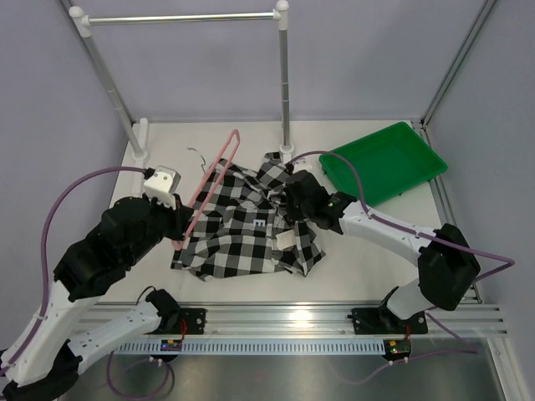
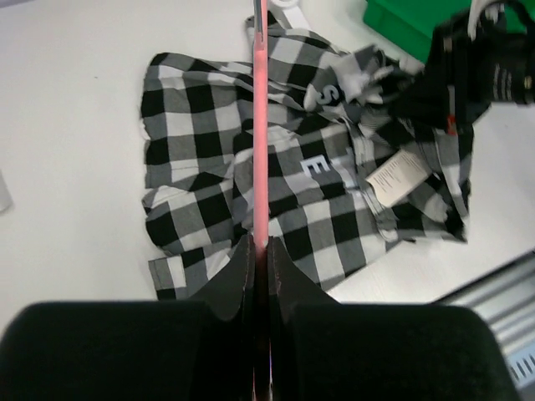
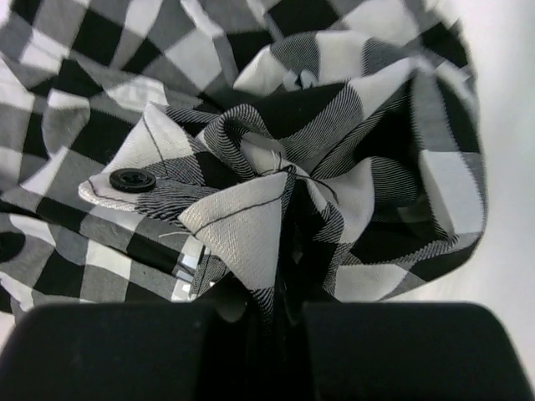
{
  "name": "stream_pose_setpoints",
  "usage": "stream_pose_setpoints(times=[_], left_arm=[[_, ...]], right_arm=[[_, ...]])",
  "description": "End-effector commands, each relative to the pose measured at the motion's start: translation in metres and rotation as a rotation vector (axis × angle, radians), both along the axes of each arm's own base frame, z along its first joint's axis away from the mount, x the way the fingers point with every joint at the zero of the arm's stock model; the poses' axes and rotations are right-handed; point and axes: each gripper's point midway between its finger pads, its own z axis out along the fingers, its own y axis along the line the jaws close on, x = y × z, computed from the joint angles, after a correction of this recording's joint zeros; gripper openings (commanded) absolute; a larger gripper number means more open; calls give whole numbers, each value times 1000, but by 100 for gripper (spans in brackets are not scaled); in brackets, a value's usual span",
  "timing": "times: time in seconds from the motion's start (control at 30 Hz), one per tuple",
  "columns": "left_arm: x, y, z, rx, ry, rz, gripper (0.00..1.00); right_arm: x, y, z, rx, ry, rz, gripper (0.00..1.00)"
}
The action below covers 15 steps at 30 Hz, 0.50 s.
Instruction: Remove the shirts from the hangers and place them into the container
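The black-and-white checked shirt (image 1: 238, 230) lies crumpled on the white table between the two arms. A thin pink hanger (image 1: 213, 177) slants across its left side, its upper loop clear of the cloth. My left gripper (image 1: 177, 224) is shut on the hanger's lower end; in the left wrist view the pink bar (image 2: 260, 125) runs straight out from between the closed fingers (image 2: 242, 271) over the shirt (image 2: 196, 134). At the shirt's upper right edge, my right gripper (image 1: 294, 198) is shut on a bunched fold of the shirt (image 3: 351, 109). The green container (image 1: 393, 167) stands at the back right.
A silver rail (image 1: 180, 17) on two posts (image 1: 285, 83) spans the back of the table, one post close to the container's left corner. A white label (image 2: 394, 175) shows on the shirt. The table's metal front rail (image 1: 276, 316) runs below the shirt.
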Motion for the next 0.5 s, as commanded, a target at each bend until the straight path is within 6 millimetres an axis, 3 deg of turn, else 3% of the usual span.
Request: stream_pose_setpoints(times=[0.0,0.07,0.17,0.27,0.3,0.4,0.43,0.47], left_arm=[[33,-1,32,-64,-131,122,0],[43,-2,34,-50,-141,157,0],[53,-8,40,-57,-152,176,0],[65,-17,43,-58,-160,182,0],[68,-18,45,-58,-166,184,0],[81,-26,47,-41,-170,192,0],[83,-28,53,-50,-181,191,0],[86,-30,55,-50,-183,192,0]], right_arm=[[-10,19,-10,73,58,49,13],[-15,22,-15,75,76,67,18],[-21,25,-17,82,91,93,34],[-25,25,-10,95,89,116,55],[-26,26,-6,98,84,121,59],[-30,20,16,125,47,132,83],[-32,19,32,148,17,139,93],[-34,14,38,145,11,136,97]])
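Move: The left hand, already carrying the pink hanger, has the rack's rail about 40 cm ahead, level sideways and roughly 13 cm higher; the checkered shirt's middle lies 16 cm ahead, 11 cm right and some 24 cm below. From the right hand, which holds gathered shirt cloth, the shirt's middle is about 3 cm ahead, 12 cm left and 6 cm lower, the rack's right foot 22 cm straight ahead, the green container 21 cm ahead and 29 cm right. Forward and a little right, about 7 cm, the left hand carries the still-pinched hanger level over the shirt towards the rack side, turning some 8 degrees counter-clockwise. The right hand sinks nearly 3 cm with the gathered cloth while drawing back and slightly left, spreads its fingers from nearly shut to almost fully open to let go, then starts to rise. ##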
